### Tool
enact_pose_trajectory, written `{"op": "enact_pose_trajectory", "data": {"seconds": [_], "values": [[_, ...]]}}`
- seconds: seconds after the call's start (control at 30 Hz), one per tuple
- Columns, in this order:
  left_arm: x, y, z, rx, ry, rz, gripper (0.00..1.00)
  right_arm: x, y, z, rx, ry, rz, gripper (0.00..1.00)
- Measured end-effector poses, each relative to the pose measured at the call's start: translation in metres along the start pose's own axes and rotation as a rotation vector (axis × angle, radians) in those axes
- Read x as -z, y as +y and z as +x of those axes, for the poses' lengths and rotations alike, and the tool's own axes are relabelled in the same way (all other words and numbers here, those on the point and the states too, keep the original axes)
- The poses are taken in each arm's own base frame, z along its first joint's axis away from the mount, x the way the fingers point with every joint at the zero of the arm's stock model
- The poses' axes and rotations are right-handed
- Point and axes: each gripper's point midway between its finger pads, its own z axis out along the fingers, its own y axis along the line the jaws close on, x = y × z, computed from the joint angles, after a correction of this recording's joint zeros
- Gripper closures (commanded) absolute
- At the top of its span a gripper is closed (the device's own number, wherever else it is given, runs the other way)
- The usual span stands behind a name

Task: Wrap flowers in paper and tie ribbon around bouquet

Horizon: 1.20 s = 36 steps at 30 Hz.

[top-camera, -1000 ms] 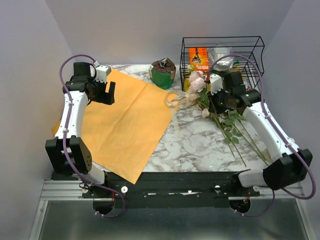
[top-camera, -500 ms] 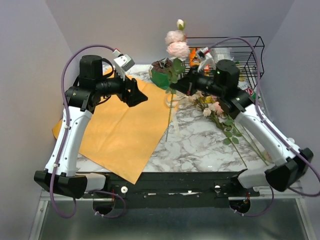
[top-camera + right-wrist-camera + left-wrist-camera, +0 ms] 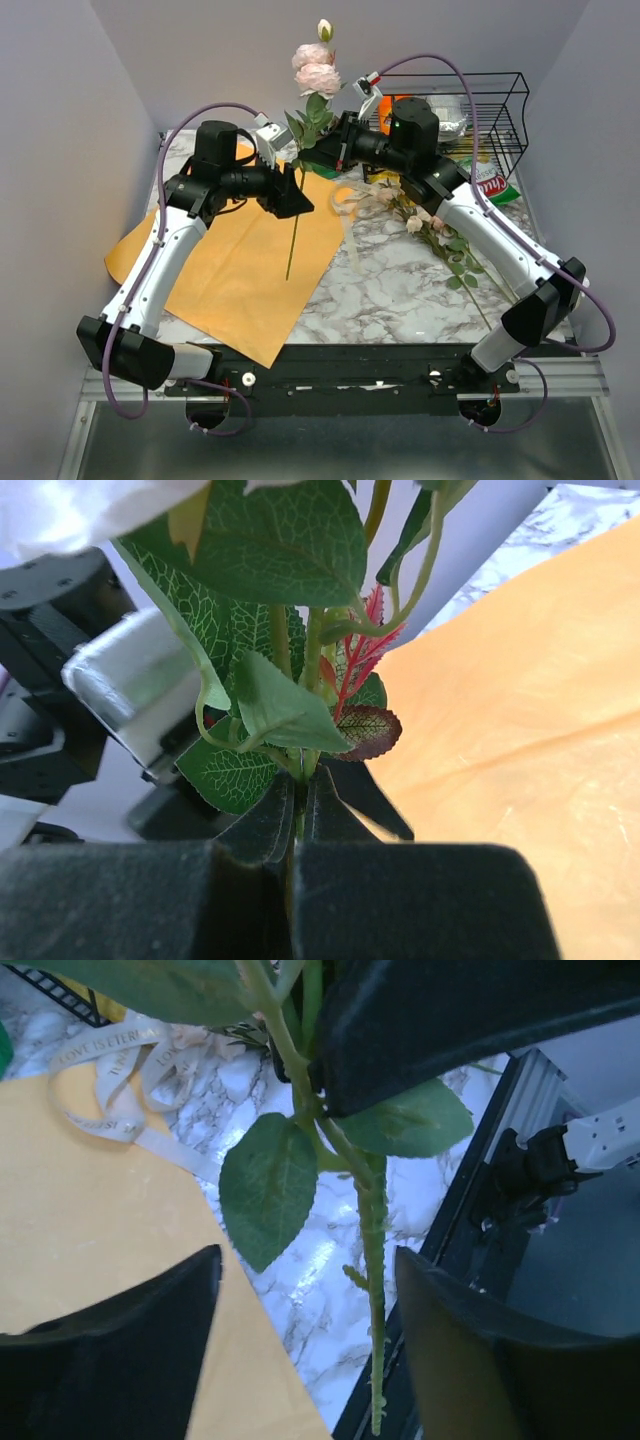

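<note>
My right gripper (image 3: pixel 332 157) (image 3: pixel 301 810) is shut on the stem of one bunch of the flowers (image 3: pixel 316 72), holding it upright over the paper's far right edge. Its pink and cream blooms are at the top and the thin stem (image 3: pixel 291 250) (image 3: pixel 372 1270) hangs down. My left gripper (image 3: pixel 297 196) (image 3: pixel 308 1260) is open, with its jaws either side of that stem just below the right fingers, and the stem is nearer one jaw. The orange paper (image 3: pixel 235 260) (image 3: pixel 80 1230) (image 3: pixel 520 750) lies flat on the left. The cream ribbon (image 3: pixel 352 200) (image 3: pixel 105 1085) lies looped beside it. More flowers (image 3: pixel 440 235) lie on the marble.
A black wire basket (image 3: pixel 500 95) stands at the back right with an orange packet (image 3: pixel 383 108) inside. A green snack bag (image 3: pixel 490 182) lies in front of it. The grey walls close in on both sides, and the table's black front rail (image 3: pixel 380 365) lies below.
The right arm has lifted the flower bunch off the table and carried it left over the paper. The left arm swung right to the stem, and its jaws have narrowed slightly.
</note>
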Motion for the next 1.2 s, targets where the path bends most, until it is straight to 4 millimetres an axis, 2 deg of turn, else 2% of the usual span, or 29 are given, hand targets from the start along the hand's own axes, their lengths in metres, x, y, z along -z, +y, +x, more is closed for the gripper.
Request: {"op": "enact_pose_trajectory", "data": {"seconds": [0.03, 0.07, 0.13, 0.17, 0.2, 0.27, 0.3, 0.33, 0.4, 0.47, 0.57, 0.73, 0.83, 0.9, 1.0, 1.13, 1.17, 1.2], "values": [[-0.001, 0.000, 0.000, 0.010, 0.001, 0.002, 0.82, -0.002, 0.003, -0.001, 0.001, -0.001, -0.010, 0.99], [-0.002, 0.000, 0.000, 0.011, 0.000, 0.004, 0.98, -0.004, 0.004, -0.002, 0.001, -0.002, -0.016, 0.99], [-0.004, -0.002, -0.001, 0.031, -0.004, 0.010, 1.00, -0.008, 0.003, -0.002, 0.005, -0.003, -0.018, 0.98], [-0.004, -0.002, -0.002, 0.035, -0.006, 0.011, 1.00, -0.010, 0.000, -0.002, 0.004, -0.007, -0.014, 0.90], [-0.004, -0.002, -0.002, 0.047, -0.007, 0.002, 1.00, -0.011, -0.003, -0.002, -0.001, -0.006, -0.010, 0.64], [-0.004, 0.002, -0.002, 0.083, -0.007, -0.015, 1.00, -0.015, -0.006, -0.002, 0.000, -0.005, 0.000, 0.44], [-0.003, 0.008, -0.002, 0.106, -0.012, -0.037, 1.00, -0.016, -0.008, -0.001, 0.002, 0.001, 0.003, 0.15], [-0.001, 0.014, -0.003, 0.127, -0.023, -0.061, 1.00, -0.016, -0.011, 0.001, 0.008, 0.010, 0.018, 0.01], [0.005, 0.034, -0.003, 0.170, -0.044, -0.125, 1.00, -0.016, -0.019, 0.005, 0.021, 0.025, 0.059, 0.00], [0.014, 0.062, 0.002, 0.226, -0.059, -0.218, 1.00, -0.014, -0.030, 0.008, 0.043, 0.034, 0.109, 0.00], [0.026, 0.114, 0.020, 0.307, -0.049, -0.379, 1.00, -0.008, -0.047, 0.013, 0.077, 0.044, 0.197, 0.00], [0.030, 0.206, 0.071, 0.437, 0.061, -0.590, 1.00, 0.013, -0.071, 0.023, 0.147, 0.069, 0.325, 0.00], [0.033, 0.254, 0.099, 0.509, 0.131, -0.677, 1.00, 0.029, -0.081, 0.026, 0.197, 0.082, 0.395, 0.00], [0.039, 0.281, 0.110, 0.540, 0.157, -0.724, 1.00, 0.040, -0.089, 0.029, 0.224, 0.092, 0.447, 0.00], [0.047, 0.311, 0.116, 0.567, 0.178, -0.771, 1.00, 0.057, -0.106, 0.036, 0.256, 0.120, 0.528, 0.00], [0.053, 0.326, 0.127, 0.583, 0.205, -0.808, 1.00, 0.081, -0.135, 0.053, 0.262, 0.179, 0.640, 0.00], [0.053, 0.328, 0.131, 0.588, 0.216, -0.811, 0.92, 0.086, -0.143, 0.057, 0.257, 0.191, 0.665, 0.00], [0.052, 0.330, 0.135, 0.592, 0.225, -0.811, 0.78, 0.092, -0.151, 0.060, 0.249, 0.202, 0.690, 0.00]]}}
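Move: The upright flower stem, still in the right fingers, stands between the left hand's open fingers, about 1 cm to its right and level with it. The left gripper is some 8 cm below the right hand, roughly 4 cm back and 3 cm left. From the left hand, the paper's middle lies about 7 cm ahead, 17 cm left and 31 cm below; the ribbon some 19 cm ahead, 11 cm right, equally low. The remaining flowers lie 8 cm ahead of the right hand, 26 cm right, 39 cm below. The left fingers shut on the stem below the right hand's grip, and only then do the right fingers open wide and let go. The left hand keeps its pinch and sweeps the flower left, down and forward, some 35 cm in all, over the paper's far left part, swinging counter-clockwise and tipping downward; the right hand backs off right and down towards the remaining flowers, its fingers dipping. ##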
